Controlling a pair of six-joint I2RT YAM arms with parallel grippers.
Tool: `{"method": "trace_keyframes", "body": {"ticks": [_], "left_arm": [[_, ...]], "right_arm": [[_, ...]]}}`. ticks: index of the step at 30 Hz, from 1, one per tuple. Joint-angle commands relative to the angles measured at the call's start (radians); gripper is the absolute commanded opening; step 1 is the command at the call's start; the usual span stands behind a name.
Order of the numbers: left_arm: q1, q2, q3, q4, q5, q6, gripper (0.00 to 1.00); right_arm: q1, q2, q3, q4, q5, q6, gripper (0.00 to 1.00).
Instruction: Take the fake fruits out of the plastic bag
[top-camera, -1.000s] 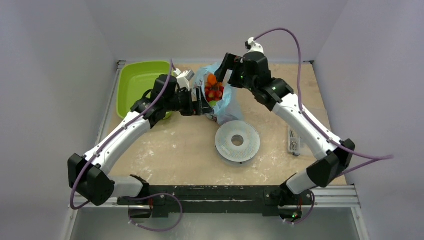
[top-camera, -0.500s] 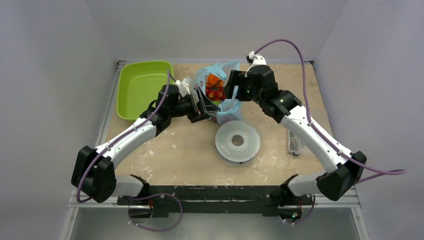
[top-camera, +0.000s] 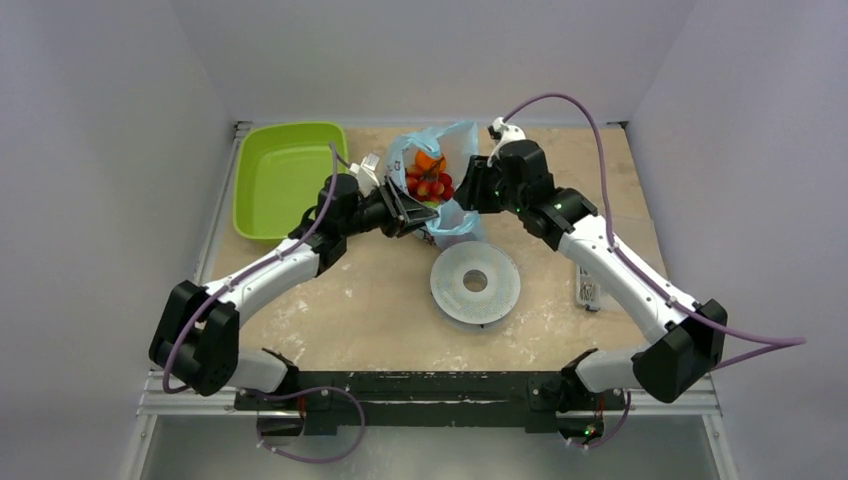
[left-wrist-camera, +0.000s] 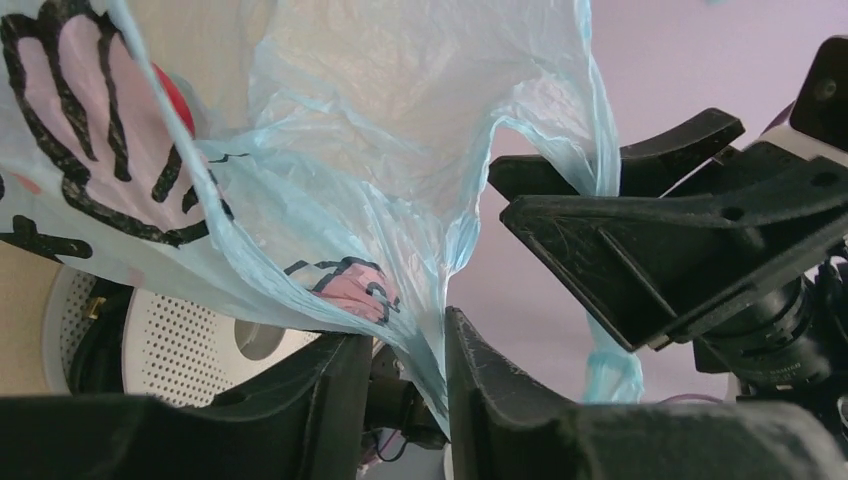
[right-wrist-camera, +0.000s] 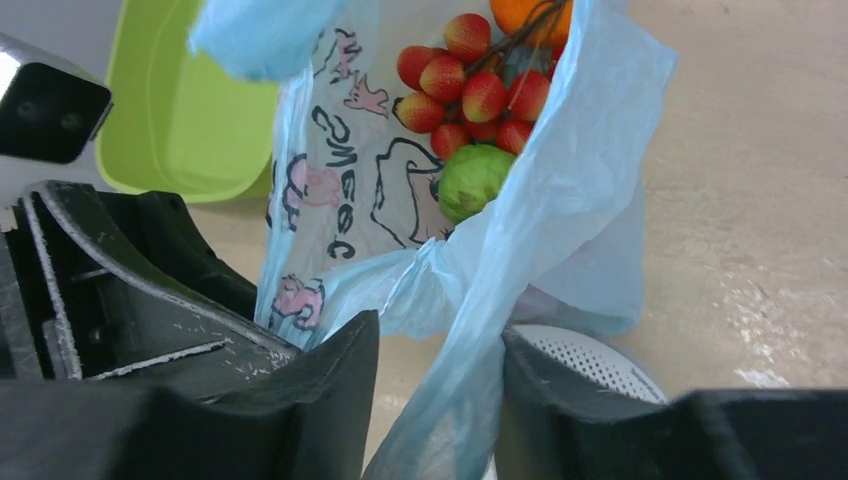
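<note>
The plastic bag (top-camera: 452, 215) stands open at the middle back of the table, light blue with pink and black cartoon prints. Inside lie the fake fruits (top-camera: 428, 185): a cluster of red balls (right-wrist-camera: 470, 95), a green one (right-wrist-camera: 470, 180) and an orange one (right-wrist-camera: 525, 15). A red piece (left-wrist-camera: 175, 100) shows through the film. My left gripper (left-wrist-camera: 400, 330) is at the bag's left rim, with film running between its parted jaws along one finger. My right gripper (right-wrist-camera: 440, 328) straddles the right rim; a twisted strip of bag hangs between its jaws, unpinched.
A lime-green tray (top-camera: 285, 175) sits at the back left, close behind my left arm. A white perforated disc (top-camera: 475, 283) lies just in front of the bag. A small metallic item (top-camera: 588, 285) rests near the right edge.
Both arms have come in closer to the bag's mouth, one on each side. Both pairs of jaws have narrowed round the rim. The bag's mouth now stands wider and more upright.
</note>
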Motion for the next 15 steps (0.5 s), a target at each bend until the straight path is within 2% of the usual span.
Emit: {"method": "trace_keyframes", "body": {"ticks": [1, 3, 4, 5, 8, 11, 15], "left_arm": [[0.003, 0.009, 0.030, 0.073, -0.036, 0.035, 0.28], [0.017, 0.031, 0.079, 0.042, -0.040, 0.077, 0.14], [0.028, 0.049, 0.108, 0.035, -0.034, 0.090, 0.04], [0.044, 0.067, 0.134, 0.044, -0.028, 0.104, 0.00], [0.099, 0.131, 0.218, 0.120, 0.007, 0.131, 0.00], [0.168, 0.204, 0.315, 0.230, 0.073, 0.120, 0.00], [0.224, 0.276, 0.466, 0.246, 0.132, 0.125, 0.00]], "right_arm": [[-0.100, -0.004, -0.047, 0.156, -0.224, 0.046, 0.33], [-0.161, 0.010, -0.087, 0.286, -0.388, 0.107, 0.14], [-0.183, 0.024, -0.102, 0.367, -0.461, 0.142, 0.06], [-0.197, 0.045, -0.101, 0.444, -0.512, 0.173, 0.00], [-0.228, 0.135, -0.019, 0.576, -0.594, 0.260, 0.00], [-0.271, 0.219, 0.103, 0.650, -0.605, 0.300, 0.00], [-0.324, 0.340, 0.295, 0.669, -0.641, 0.326, 0.00]]}}
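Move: The bag's blue rim already lies between each hand's part-closed fingertips. The fruits in the open bag lie about 14 cm ahead of the left hand, level sideways and some 19 cm down. From the right hand they are roughly 11 cm ahead, 7 cm left and 22 cm below. The white disc is about 10 cm back, 4 cm right and 23 cm below the right hand. Both hands pinch the bag's rim shut, then draw it forward about 11 cm and up some 5 cm. ##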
